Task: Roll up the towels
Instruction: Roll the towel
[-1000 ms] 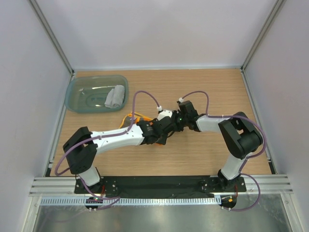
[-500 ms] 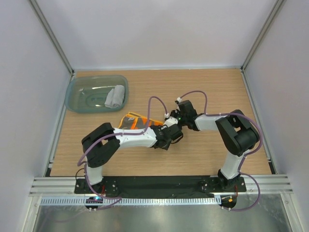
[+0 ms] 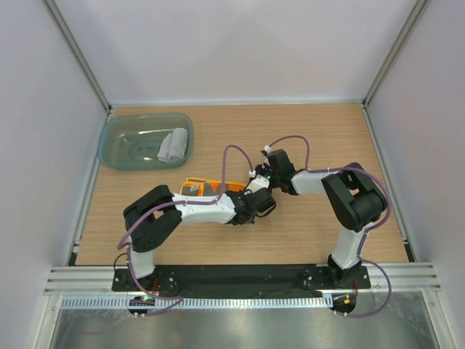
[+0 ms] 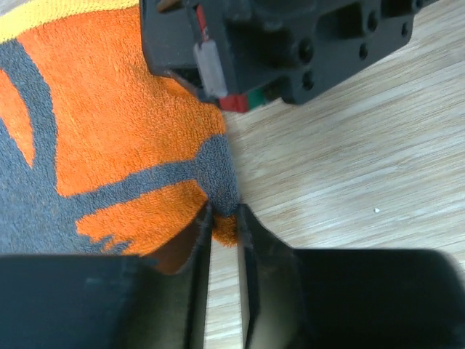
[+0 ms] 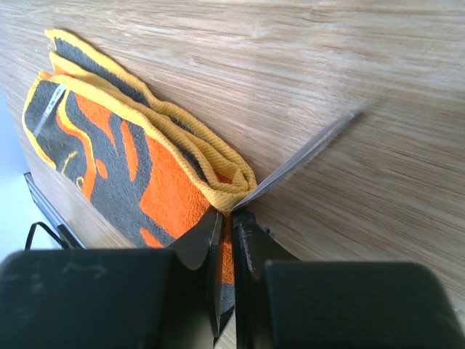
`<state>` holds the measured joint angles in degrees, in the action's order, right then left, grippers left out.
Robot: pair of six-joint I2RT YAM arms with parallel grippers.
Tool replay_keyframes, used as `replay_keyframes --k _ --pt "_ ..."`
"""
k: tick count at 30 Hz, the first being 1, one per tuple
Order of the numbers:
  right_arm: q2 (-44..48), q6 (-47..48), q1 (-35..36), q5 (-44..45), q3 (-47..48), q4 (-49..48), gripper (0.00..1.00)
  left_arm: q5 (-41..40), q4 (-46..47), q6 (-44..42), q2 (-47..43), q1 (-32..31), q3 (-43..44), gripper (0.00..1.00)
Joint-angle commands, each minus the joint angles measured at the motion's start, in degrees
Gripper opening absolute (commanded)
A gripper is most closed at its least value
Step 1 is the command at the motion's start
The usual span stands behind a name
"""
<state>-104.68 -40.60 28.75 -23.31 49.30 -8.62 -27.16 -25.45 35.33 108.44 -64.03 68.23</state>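
Observation:
The orange towel (image 3: 195, 187) with a grey pattern lies mid-table, mostly under my left arm. In the left wrist view its near corner (image 4: 221, 227) is pinched between the narrow jaws of my left gripper (image 4: 224, 215), which is shut on it. My right gripper (image 5: 227, 217) is shut on a yellow-hemmed corner of the same towel (image 5: 160, 174), which lies folded in layers. The two grippers meet at the towel's right end, left gripper (image 3: 253, 198) and right gripper (image 3: 264, 182). The grey towel (image 3: 173, 145) sits rolled inside the tub.
The translucent teal tub (image 3: 123, 149) stands at the back left of the wooden table (image 3: 327, 131). White walls and metal posts close in the sides. My right gripper's black body (image 4: 290, 43) hangs close above the left gripper's fingers.
My left hand has come down toward the table, and its jaws have narrowed onto the towel's corner. The orange towel shows narrower than half a second ago.

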Motion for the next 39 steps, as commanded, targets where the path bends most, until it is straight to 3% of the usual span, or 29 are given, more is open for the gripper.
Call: replay_keyframes --k 1,4,11,20,23,29,32,39 --pt "-2.72 2.72 0.25 1.95 -0.17 4.75 0.09 3.34 4.26 -0.18 -0.51 -0.22 -5.03 0.14" --pt "-2.46 2.98 0.16 1.69 -0.25 4.93 0.08 5.18 4.71 0.26 -1.21 -0.22 -6.88 0.0" --pt "-0.7 2.81 0.25 2.74 -1.13 6.69 0.08 13.09 4.27 2.1 -9.38 -0.74 -12.76 0.0" --pt "1.85 2.28 0.16 3.71 -3.59 7.22 0.08 13.8 2.34 6.24 -24.4 -0.92 -23.04 0.0" --pt "2.29 2.1 0.16 3.8 -4.03 7.65 0.13 14.41 2.25 7.03 -26.09 -1.01 -24.01 0.0" --pt "4.66 2.98 0.25 6.07 -4.74 10.98 0.36 16.26 2.07 8.7 -31.44 -1.01 -25.25 0.0" --pt "7.37 4.12 0.25 9.93 -4.13 15.81 0.43 16.78 2.42 10.1 -32.85 -1.01 -25.51 0.0" --pt "18.96 6.67 0.16 24.87 -0.96 28.48 0.45 18.55 6.29 18.7 -37.34 -1.01 -28.67 0.0"
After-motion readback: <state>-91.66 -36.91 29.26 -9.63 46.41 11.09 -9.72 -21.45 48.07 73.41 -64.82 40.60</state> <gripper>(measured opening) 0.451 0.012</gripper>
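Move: The near right corner of the folded orange-grey towel lies between the left fingertips, level with them, while the towel's far right corner is about 9 cm farther out and 1 cm to the right of the left hand. The towel's middle sits some 5 cm ahead and 10 cm left of that hand. The right fingers already grip the far right corner, at their tips; the near right corner is about 9 cm back and 1 cm left of the right hand. Close the left gripper on the towel's near right corner and draw it towards the robot by about 10 cm, and 5 cm to the left, lifting it some 4 cm and rolling the wrist left side down. With the right gripper drag the far corner back about 5 cm along the table, then open, let go and swing off to the right. ##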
